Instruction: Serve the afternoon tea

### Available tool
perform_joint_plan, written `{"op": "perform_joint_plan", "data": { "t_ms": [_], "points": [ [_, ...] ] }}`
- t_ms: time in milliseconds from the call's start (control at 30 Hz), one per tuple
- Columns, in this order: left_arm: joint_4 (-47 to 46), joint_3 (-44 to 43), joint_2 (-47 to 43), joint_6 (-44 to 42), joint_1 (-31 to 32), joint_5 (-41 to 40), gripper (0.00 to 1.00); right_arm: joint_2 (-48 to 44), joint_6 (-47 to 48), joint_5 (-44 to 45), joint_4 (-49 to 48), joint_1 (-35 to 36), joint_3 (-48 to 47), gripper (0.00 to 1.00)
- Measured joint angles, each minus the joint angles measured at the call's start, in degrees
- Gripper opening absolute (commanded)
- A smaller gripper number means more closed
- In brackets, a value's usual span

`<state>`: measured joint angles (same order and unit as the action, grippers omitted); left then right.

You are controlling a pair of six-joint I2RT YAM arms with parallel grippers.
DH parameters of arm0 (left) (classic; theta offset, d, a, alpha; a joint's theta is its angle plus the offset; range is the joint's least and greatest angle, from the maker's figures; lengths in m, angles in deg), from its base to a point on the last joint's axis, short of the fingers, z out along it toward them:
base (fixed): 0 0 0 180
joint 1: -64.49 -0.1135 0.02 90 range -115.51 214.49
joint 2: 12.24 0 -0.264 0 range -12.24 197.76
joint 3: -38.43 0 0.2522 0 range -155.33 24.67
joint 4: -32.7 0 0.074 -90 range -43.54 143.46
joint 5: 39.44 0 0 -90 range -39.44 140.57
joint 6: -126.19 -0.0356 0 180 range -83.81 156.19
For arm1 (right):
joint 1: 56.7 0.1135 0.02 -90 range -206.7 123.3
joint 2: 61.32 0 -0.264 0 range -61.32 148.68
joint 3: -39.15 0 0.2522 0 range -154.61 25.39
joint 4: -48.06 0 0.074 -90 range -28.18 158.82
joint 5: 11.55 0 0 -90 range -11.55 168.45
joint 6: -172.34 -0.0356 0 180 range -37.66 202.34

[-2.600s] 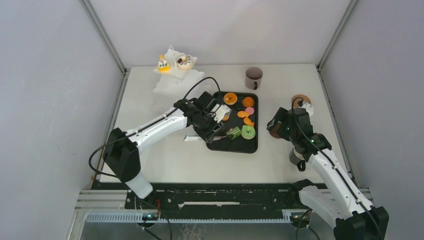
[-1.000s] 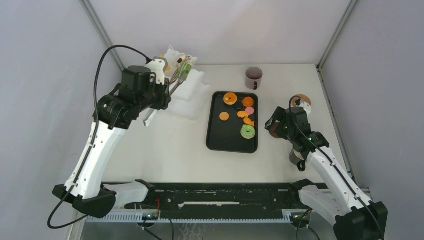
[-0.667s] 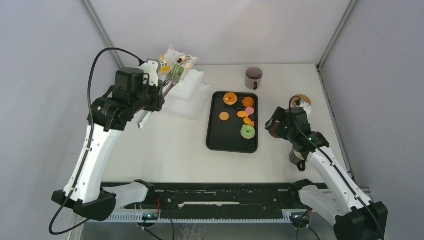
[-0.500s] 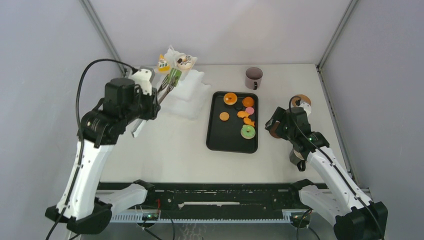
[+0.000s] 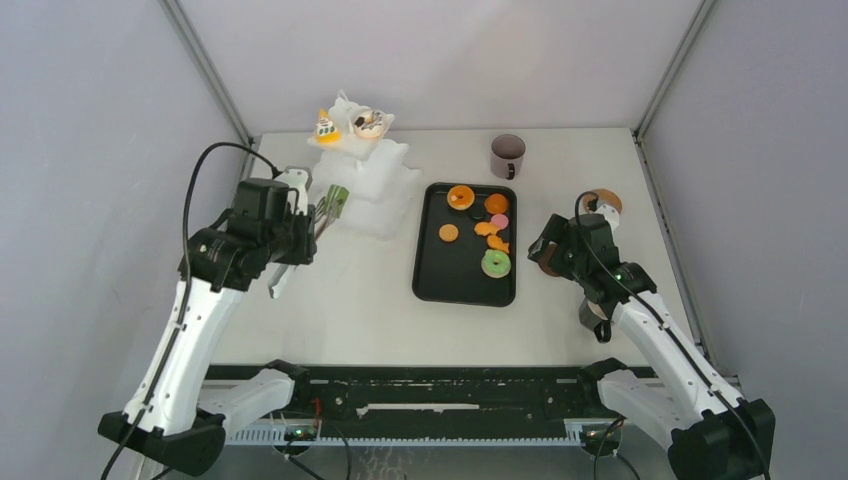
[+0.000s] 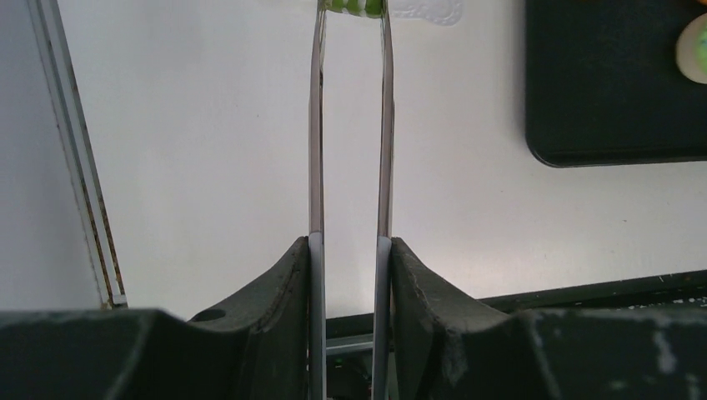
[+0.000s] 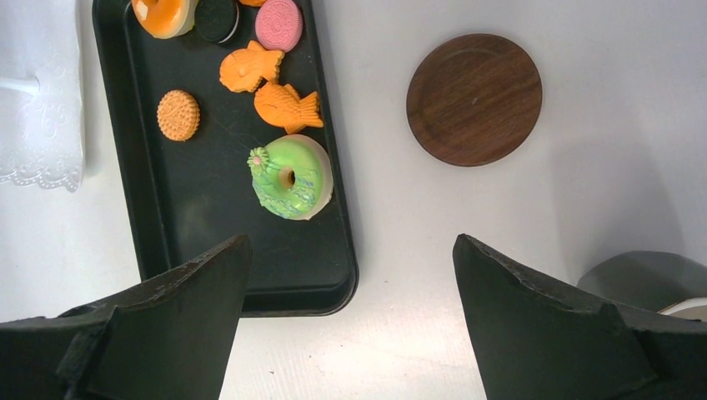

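Observation:
My left gripper [image 5: 304,222] [image 6: 350,250] is shut on a pair of metal tongs [image 6: 315,125]. The tips of the tongs pinch a green pastry [image 5: 336,196] [image 6: 351,7] beside the lower left edge of the white tiered stand [image 5: 375,178]. Two pastries [image 5: 326,128] [image 5: 366,123] sit on the stand's top tier. The black tray [image 5: 440,282] [image 7: 208,217] holds a green doughnut [image 7: 289,177], orange fish cookies [image 7: 286,107], a round biscuit [image 7: 178,115], a pink cookie [image 7: 278,23] and an orange doughnut [image 5: 461,196]. My right gripper [image 5: 549,256] [image 7: 350,275] hangs open just right of the tray, holding nothing.
A dark mug [image 5: 507,155] stands behind the tray. A round wooden coaster [image 7: 474,98] [image 5: 603,199] lies right of the tray. Another grey mug [image 7: 642,279] shows under my right arm. Grey walls and metal rails enclose the table on three sides.
My left arm has risen and moved left from over the tray toward the stand's lower left side, carrying the tongs and green pastry. The right arm has not moved.

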<state>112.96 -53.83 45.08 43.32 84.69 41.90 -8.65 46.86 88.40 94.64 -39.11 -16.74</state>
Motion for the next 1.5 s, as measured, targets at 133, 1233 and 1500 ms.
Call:
{"op": "perform_joint_plan", "data": {
  "t_ms": [133,1233,1500],
  "points": [
    [-1.4,2.0,1.7,0.6,-2.3,-0.3,0.15,0.0,0.0,0.0,0.0,0.1,0.0,0.98],
    [-16.0,-3.2,18.5,0.5,-9.6,1.9,0.14,-0.6,0.0,0.7,0.5,0.1,0.0,0.98],
    [-14.9,-4.4,18.5,0.3,-9.6,1.8,0.15,-0.8,0.0,0.7,0.5,0.1,0.0,0.98]
  ]
}}
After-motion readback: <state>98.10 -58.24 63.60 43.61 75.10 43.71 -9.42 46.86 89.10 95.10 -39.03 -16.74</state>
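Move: The left hand already holds the tongs with the green cake in their tips. The tea stand's middle plate lies about 22 cm ahead, 9 cm right and some 13 cm lower. Its top plate sits above that plate, roughly level with the hand; the black tray's middle is about 12 cm ahead and 34 cm right, 26 cm down. From the idle right hand the middle plate is about 19 cm ahead and 38 cm left, near its own height. Forward by about 11 cm, the left hand carries the green cake in the tongs to the left side of the tea stand. It sinks 4 to 5 cm on the way, then rises about 2.5 cm near the end. The wrist turns some 10 degrees counter-clockwise early on, while the fingers keep their grip on the tongs and the tongs stay closed on the cake. ##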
